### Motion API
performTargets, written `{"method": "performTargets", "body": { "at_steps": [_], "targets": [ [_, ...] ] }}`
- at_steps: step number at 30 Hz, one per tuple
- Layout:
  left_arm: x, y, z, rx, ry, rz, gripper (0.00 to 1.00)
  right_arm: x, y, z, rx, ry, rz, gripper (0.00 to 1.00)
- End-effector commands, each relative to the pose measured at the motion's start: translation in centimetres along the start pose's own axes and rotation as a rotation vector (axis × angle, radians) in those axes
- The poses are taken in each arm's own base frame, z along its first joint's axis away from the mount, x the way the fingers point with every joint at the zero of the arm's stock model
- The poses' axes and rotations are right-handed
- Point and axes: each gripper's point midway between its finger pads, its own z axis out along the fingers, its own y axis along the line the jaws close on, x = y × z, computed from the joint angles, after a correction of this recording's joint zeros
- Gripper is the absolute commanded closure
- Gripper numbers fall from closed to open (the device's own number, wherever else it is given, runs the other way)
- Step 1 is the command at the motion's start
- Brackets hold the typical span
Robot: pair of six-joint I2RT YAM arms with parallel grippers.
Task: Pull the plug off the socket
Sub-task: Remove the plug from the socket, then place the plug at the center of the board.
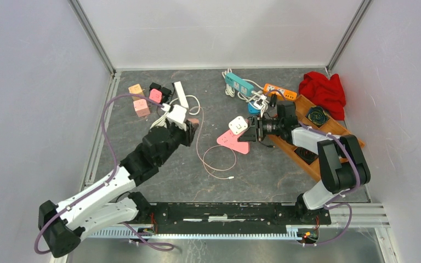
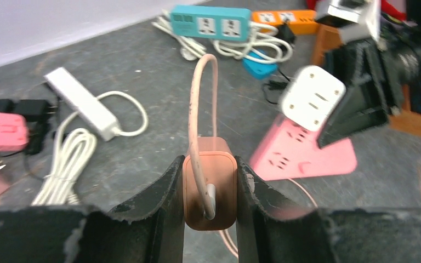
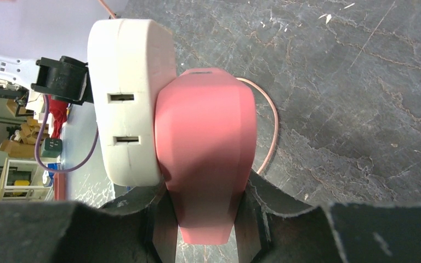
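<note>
My left gripper (image 1: 191, 127) (image 2: 209, 164) is shut on a salmon-pink plug (image 2: 208, 186), whose pink cable (image 2: 197, 98) arches up from its face and loops over the table (image 1: 217, 160). The plug sits apart from the socket, with bare table between them. That socket is a pink, triangular block (image 1: 231, 142) (image 2: 307, 156) (image 3: 205, 142), and my right gripper (image 1: 250, 134) (image 3: 205, 192) is shut on its narrow end, holding it tilted off the table. A white adapter block (image 1: 238, 125) (image 2: 312, 97) (image 3: 126, 104) sits against the socket's face.
A teal power strip (image 1: 239, 83), an orange strip (image 1: 280, 91) and white cords lie at the back. A red cloth (image 1: 323, 90) and a wooden board (image 1: 301, 150) are at the right. A white strip (image 1: 180, 94), pink cubes (image 1: 141, 107) and black adapters (image 1: 160, 89) lie back left.
</note>
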Motion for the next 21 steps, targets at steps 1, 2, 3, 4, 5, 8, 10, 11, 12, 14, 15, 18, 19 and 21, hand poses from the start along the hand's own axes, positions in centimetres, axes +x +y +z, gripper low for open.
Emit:
{"method": "performTargets", "body": {
  "at_steps": [1,2,3,4,5,8,10,11,12,14,15,18,19,21],
  "targets": [
    [-3.2,4.8,-0.4,-0.157,-0.011,-0.071,0.98,-2.9,2.2,-0.8,-0.072,-0.052,-0.141,1.0],
    [-3.7,5.8,-0.5,-0.172,-0.009,-0.092,0.98,-2.9,2.2,-0.9,-0.07,-0.056,-0.146,1.0],
    [-4.1,6.8,-0.6,-0.187,-0.006,-0.109,0.98,-3.0,2.2,-1.0,-0.069,-0.058,-0.15,1.0],
    [-4.4,7.9,-0.7,-0.202,-0.003,-0.124,0.98,-3.0,2.3,-1.0,-0.07,-0.059,-0.153,1.0],
    [-4.9,8.8,-0.8,-0.219,-0.003,-0.138,0.98,-3.1,2.3,-1.1,-0.069,-0.061,-0.154,1.0],
    [-6.2,11.7,-1.4,-0.301,0.011,-0.151,0.98,-3.1,2.3,-1.1,-0.069,-0.062,-0.157,1.0],
    [-7.2,13.5,-2.0,-0.359,0.009,-0.158,0.98,-3.1,2.3,-1.1,-0.07,-0.061,-0.158,1.0],
    [-7.8,14.3,-2.3,-0.382,-0.002,-0.165,0.98,-3.1,2.3,-1.2,-0.07,-0.062,-0.159,1.0],
    [-8.3,15.0,-2.7,-0.4,-0.016,-0.174,0.98,-3.2,2.3,-1.2,-0.068,-0.064,-0.164,1.0],
    [-9.4,16.1,-3.4,-0.425,-0.049,-0.194,0.98,-3.2,2.3,-1.2,-0.067,-0.064,-0.166,1.0],
    [-9.8,16.7,-3.8,-0.441,-0.06,-0.2,0.98,-3.2,2.3,-1.2,-0.068,-0.064,-0.167,1.0],
    [-11.0,19.2,-5.3,-0.542,-0.078,-0.214,0.98,-3.3,2.3,-1.3,-0.065,-0.067,-0.17,1.0],
    [-11.5,19.8,-5.8,-0.58,-0.087,-0.22,0.98,-3.3,2.3,-1.3,-0.065,-0.067,-0.17,1.0],
    [-12.3,20.7,-6.6,-0.637,-0.111,-0.225,0.98,-3.4,2.3,-1.4,-0.064,-0.068,-0.17,1.0]
  ]
}}
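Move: My left hand already has the salmon plug free of the pink socket and is taking it to the removed plugs. The pink cube plug there lies about 18 cm ahead of it, 26 cm left and 20 cm below. At much the same depth, the red plug is 24 cm ahead and 22 cm left, the yellow cube 26 ahead and 31 left, the white cord bundle 11 ahead and 16 left. From my right hand the pink cube is some 17 cm ahead and 43 cm left. Still pinching the salmon plug, I swing my left hand mainly left, about 19 cm, away from the pink socket and towards the cube plugs, rising steadily and gaining a little forward, with the forward part fading near the end. The wrist turns about 30 degrees counter-clockwise until the fingers point nearly straight ahead, and they keep their grip. ##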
